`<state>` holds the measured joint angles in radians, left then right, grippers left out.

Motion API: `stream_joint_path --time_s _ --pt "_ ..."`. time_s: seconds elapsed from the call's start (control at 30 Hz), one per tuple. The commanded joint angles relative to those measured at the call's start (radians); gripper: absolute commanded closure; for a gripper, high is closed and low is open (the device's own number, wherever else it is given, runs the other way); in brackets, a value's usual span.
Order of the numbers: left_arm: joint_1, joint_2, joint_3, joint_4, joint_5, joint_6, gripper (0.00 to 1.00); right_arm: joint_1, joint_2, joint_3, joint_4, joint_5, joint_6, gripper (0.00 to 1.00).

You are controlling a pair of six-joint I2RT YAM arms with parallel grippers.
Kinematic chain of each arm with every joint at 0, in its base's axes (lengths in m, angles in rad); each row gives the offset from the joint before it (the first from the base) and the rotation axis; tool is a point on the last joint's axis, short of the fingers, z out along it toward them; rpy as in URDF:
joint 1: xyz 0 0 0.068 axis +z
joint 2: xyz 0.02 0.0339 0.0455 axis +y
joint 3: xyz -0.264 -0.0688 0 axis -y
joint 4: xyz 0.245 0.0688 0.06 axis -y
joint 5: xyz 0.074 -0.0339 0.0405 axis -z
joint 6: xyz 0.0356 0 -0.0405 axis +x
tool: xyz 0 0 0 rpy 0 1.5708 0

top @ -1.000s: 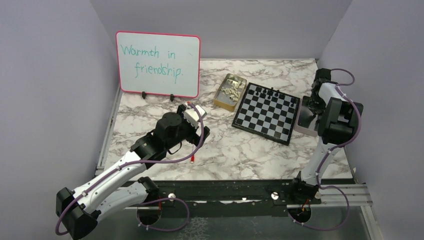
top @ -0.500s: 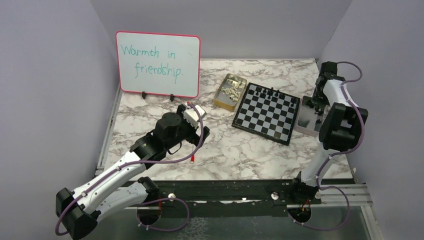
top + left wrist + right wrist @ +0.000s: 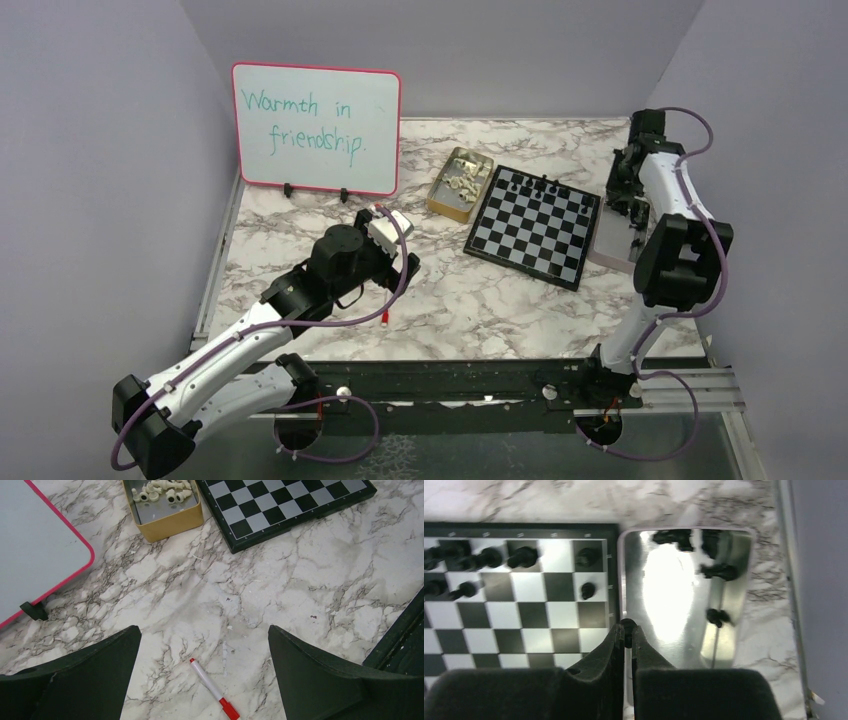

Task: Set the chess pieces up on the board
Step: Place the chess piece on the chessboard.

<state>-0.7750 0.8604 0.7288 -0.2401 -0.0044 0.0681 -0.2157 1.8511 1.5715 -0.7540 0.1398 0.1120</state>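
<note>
The board [image 3: 535, 225] lies right of centre, with several black chess pieces [image 3: 521, 556] standing on its far rows. My right gripper [image 3: 625, 630] hangs over the seam between the board's right rim and a silver tin [image 3: 736, 595]. It is shut on a small black chess piece [image 3: 627, 624], whose round top shows between the fingertips. More black pieces [image 3: 719, 571] lie in that tin. Cream chess pieces [image 3: 162, 490] fill a gold tin [image 3: 458, 182] left of the board. My left gripper [image 3: 204, 630] hovers open over bare marble, nothing between its fingers.
A pink-framed whiteboard [image 3: 316, 128] stands at the back left. A white marker with a red cap [image 3: 215, 690] lies on the marble below the left gripper. Purple walls close in both sides; the right wall is close beside the silver tin.
The right arm has swung its wrist back and to the left, bringing the gripper with the black piece from over the silver tin to the board's right edge. The left arm is still.
</note>
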Motion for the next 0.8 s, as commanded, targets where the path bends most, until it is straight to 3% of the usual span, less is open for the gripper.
stream_joint_path --time_s 0.0,0.37,0.77 --pt "-0.007 -0.004 -0.011 0.025 0.012 0.001 0.01 0.079 -0.019 0.038 -0.007 -0.08 0.024 0.96" --pt "-0.007 0.02 -0.009 0.024 0.018 0.007 0.01 0.261 0.119 0.07 0.029 -0.04 0.055 0.96" --pt "-0.007 0.031 -0.007 0.015 0.017 0.013 0.01 0.299 0.219 0.136 0.035 0.032 0.037 0.94"
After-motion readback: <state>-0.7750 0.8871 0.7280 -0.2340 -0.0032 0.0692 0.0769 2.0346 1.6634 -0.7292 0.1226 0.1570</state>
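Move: Ahead and left of the right hand, which already holds a dark chess piece, lies the empty second-row square it seems headed for: about 7 cm forward, 13 cm left, 8 cm down. The nearest pawn of that row stands about 3 cm left of the square, a back-row piece 3 cm beyond the square, the lone corner pawn 4 cm ahead and 6 cm left of the hand. From the left hand the square is roughly 23 cm forward, 37 cm right, 18 cm below. Sweeping left about 13 cm and working some 4 cm forward, the right hand carries the pinched chess piece from beside the box to over the board, first level, then sinking about 5 cm towards the empty second-row square. The wrist turns some 15 degrees counter-clockwise on the way; the fingers keep their hold, and a last short push goes forward. ##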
